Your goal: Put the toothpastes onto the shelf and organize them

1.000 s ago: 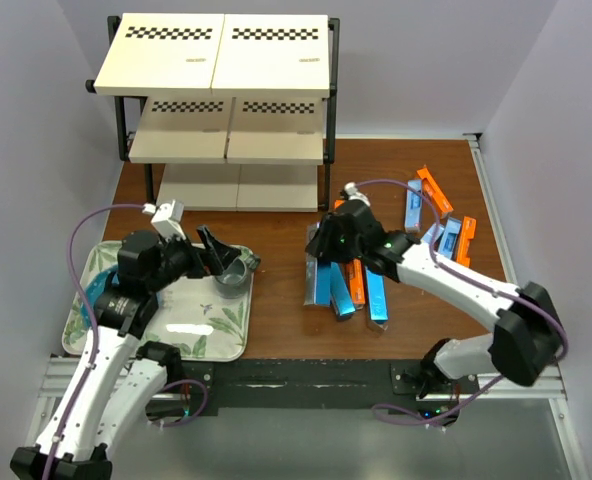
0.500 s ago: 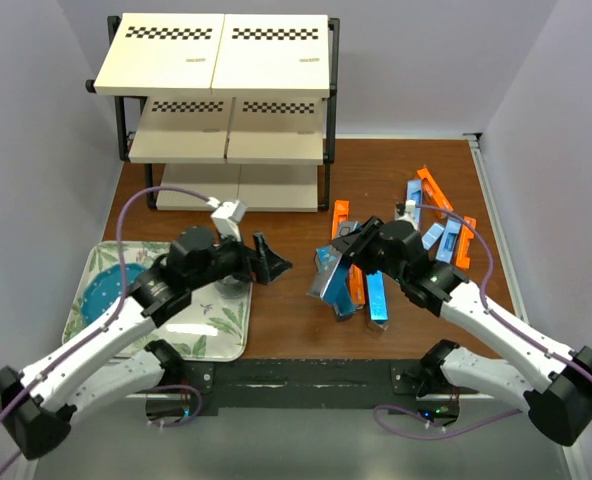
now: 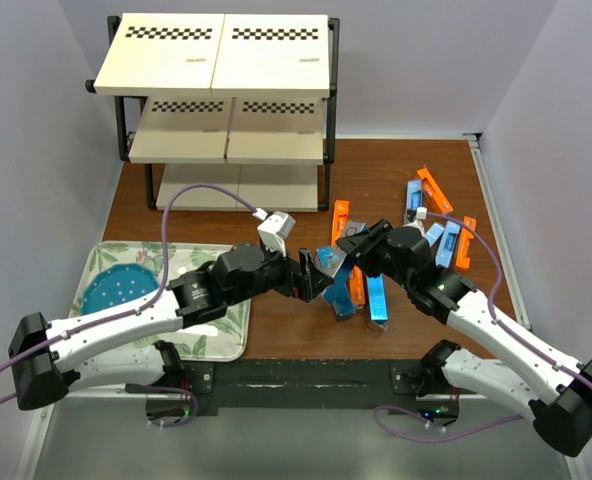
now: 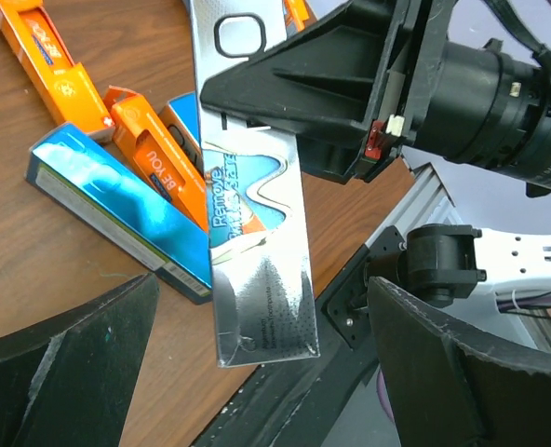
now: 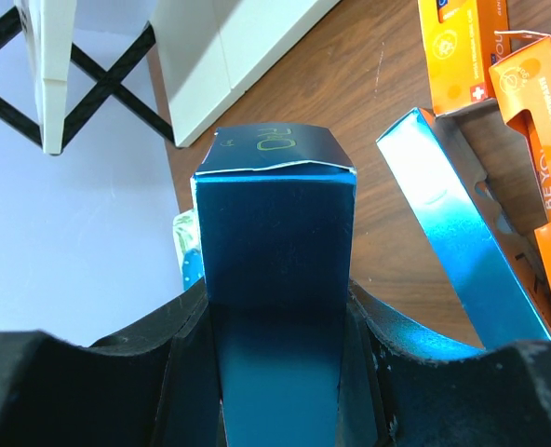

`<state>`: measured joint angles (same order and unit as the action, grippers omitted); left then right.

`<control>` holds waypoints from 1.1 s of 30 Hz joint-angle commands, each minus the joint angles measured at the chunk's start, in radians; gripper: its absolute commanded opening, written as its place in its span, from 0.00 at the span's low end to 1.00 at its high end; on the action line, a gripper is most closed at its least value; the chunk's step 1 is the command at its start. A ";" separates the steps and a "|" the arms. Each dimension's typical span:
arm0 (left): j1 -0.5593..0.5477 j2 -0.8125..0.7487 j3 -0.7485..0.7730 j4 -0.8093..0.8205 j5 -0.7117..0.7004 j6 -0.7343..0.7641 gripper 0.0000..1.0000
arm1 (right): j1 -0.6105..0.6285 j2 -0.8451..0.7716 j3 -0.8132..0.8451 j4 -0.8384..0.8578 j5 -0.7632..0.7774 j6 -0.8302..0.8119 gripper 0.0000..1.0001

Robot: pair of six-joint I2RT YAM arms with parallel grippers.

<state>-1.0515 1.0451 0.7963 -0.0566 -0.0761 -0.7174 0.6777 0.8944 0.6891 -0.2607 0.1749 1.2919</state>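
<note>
My right gripper (image 3: 350,252) is shut on a shiny metallic dark blue toothpaste box (image 3: 328,266), held above the table and pointing left. In the right wrist view the box (image 5: 275,233) fills the gap between the fingers (image 5: 396,372). My left gripper (image 3: 313,278) is open, its jaws standing on either side of the box's free end (image 4: 262,307) without touching it. More toothpastes, orange (image 3: 341,218) and light blue (image 3: 376,300), lie scattered on the table's right half. The shelf (image 3: 216,80) stands at the back left, its boards bare.
A leaf-patterned tray (image 3: 211,335) with a round blue plate (image 3: 116,290) sits at the front left, under my left arm. Orange boxes (image 4: 145,158) and a blue box (image 4: 117,205) lie just below the held one. A side wall borders the table on the right.
My left arm swung from over the tray to the table's middle, its open jaws arriving at the box. My right gripper lifted the metallic box off the pile and turned it leftward.
</note>
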 commanded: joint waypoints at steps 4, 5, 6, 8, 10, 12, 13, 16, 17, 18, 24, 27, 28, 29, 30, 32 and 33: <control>-0.054 0.064 0.040 0.060 -0.137 -0.083 1.00 | -0.003 -0.018 -0.005 0.090 0.034 0.053 0.21; -0.061 0.069 0.041 0.058 -0.142 -0.085 0.98 | -0.001 -0.018 -0.006 0.090 0.034 0.055 0.21; -0.062 0.073 0.041 0.058 -0.149 -0.091 0.97 | -0.003 -0.020 -0.008 0.092 0.034 0.058 0.21; -0.065 0.084 0.049 0.026 -0.157 -0.096 0.95 | -0.001 -0.018 -0.013 0.095 0.034 0.063 0.21; -0.065 0.089 0.049 0.020 -0.163 -0.097 0.91 | -0.004 -0.015 -0.013 0.098 0.032 0.066 0.20; -0.068 0.092 0.050 0.021 -0.169 -0.093 0.88 | -0.004 -0.011 -0.013 0.103 0.031 0.067 0.21; -0.068 0.095 0.050 0.021 -0.171 -0.093 0.85 | -0.004 -0.008 -0.013 0.104 0.029 0.069 0.20; -0.071 0.108 0.058 0.021 -0.163 -0.088 0.83 | -0.004 -0.002 -0.013 0.110 0.029 0.073 0.20; -0.073 0.113 0.063 0.021 -0.160 -0.083 0.83 | -0.004 0.000 -0.013 0.110 0.031 0.073 0.20; -0.076 0.124 0.064 0.021 -0.160 -0.080 0.82 | -0.004 0.001 -0.013 0.112 0.028 0.073 0.20; -0.085 0.151 0.084 0.018 -0.160 -0.062 0.75 | -0.006 0.011 -0.016 0.124 0.017 0.075 0.20; -0.091 0.159 0.089 0.021 -0.165 -0.059 0.66 | -0.007 0.012 -0.019 0.129 0.011 0.076 0.20; -0.093 0.159 0.092 0.020 -0.166 -0.059 0.60 | -0.009 0.015 -0.020 0.132 0.008 0.076 0.20; -0.094 0.164 0.093 0.020 -0.169 -0.057 0.57 | -0.009 0.015 -0.022 0.130 0.006 0.078 0.20; -0.096 0.165 0.095 0.020 -0.169 -0.056 0.54 | -0.009 0.017 -0.025 0.136 0.003 0.078 0.21; -0.097 0.164 0.095 0.018 -0.177 -0.056 0.44 | -0.012 0.015 -0.028 0.140 0.000 0.078 0.21; -0.097 0.161 0.096 0.015 -0.180 -0.054 0.41 | -0.012 0.014 -0.030 0.140 -0.002 0.078 0.21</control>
<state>-1.1389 1.2102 0.8471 -0.0685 -0.2199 -0.7811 0.6724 0.9115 0.6617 -0.1947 0.1654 1.3464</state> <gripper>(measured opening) 0.508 0.454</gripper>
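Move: About 6 cm ahead, 7 cm to the right and 3 cm below the left hand is the middle of the toothpaste box, already pinched in the right fingers, its near end pointing between the open left fingers. On the table some 21 cm below the left hand, a blue box lies 9 cm ahead and 5 cm right. An orange box lies 12 cm ahead and 9 cm right, a second blue box 8 cm ahead and 15 cm right. Sinking roughly 4 cm and easing about 2.5 cm to its right, the left hand brings its wide-open fingers around the near end of the held toothpaste box, then closes them to about half, until the pads meet its two sides. The right hand keeps its pinch and stays all but still. ##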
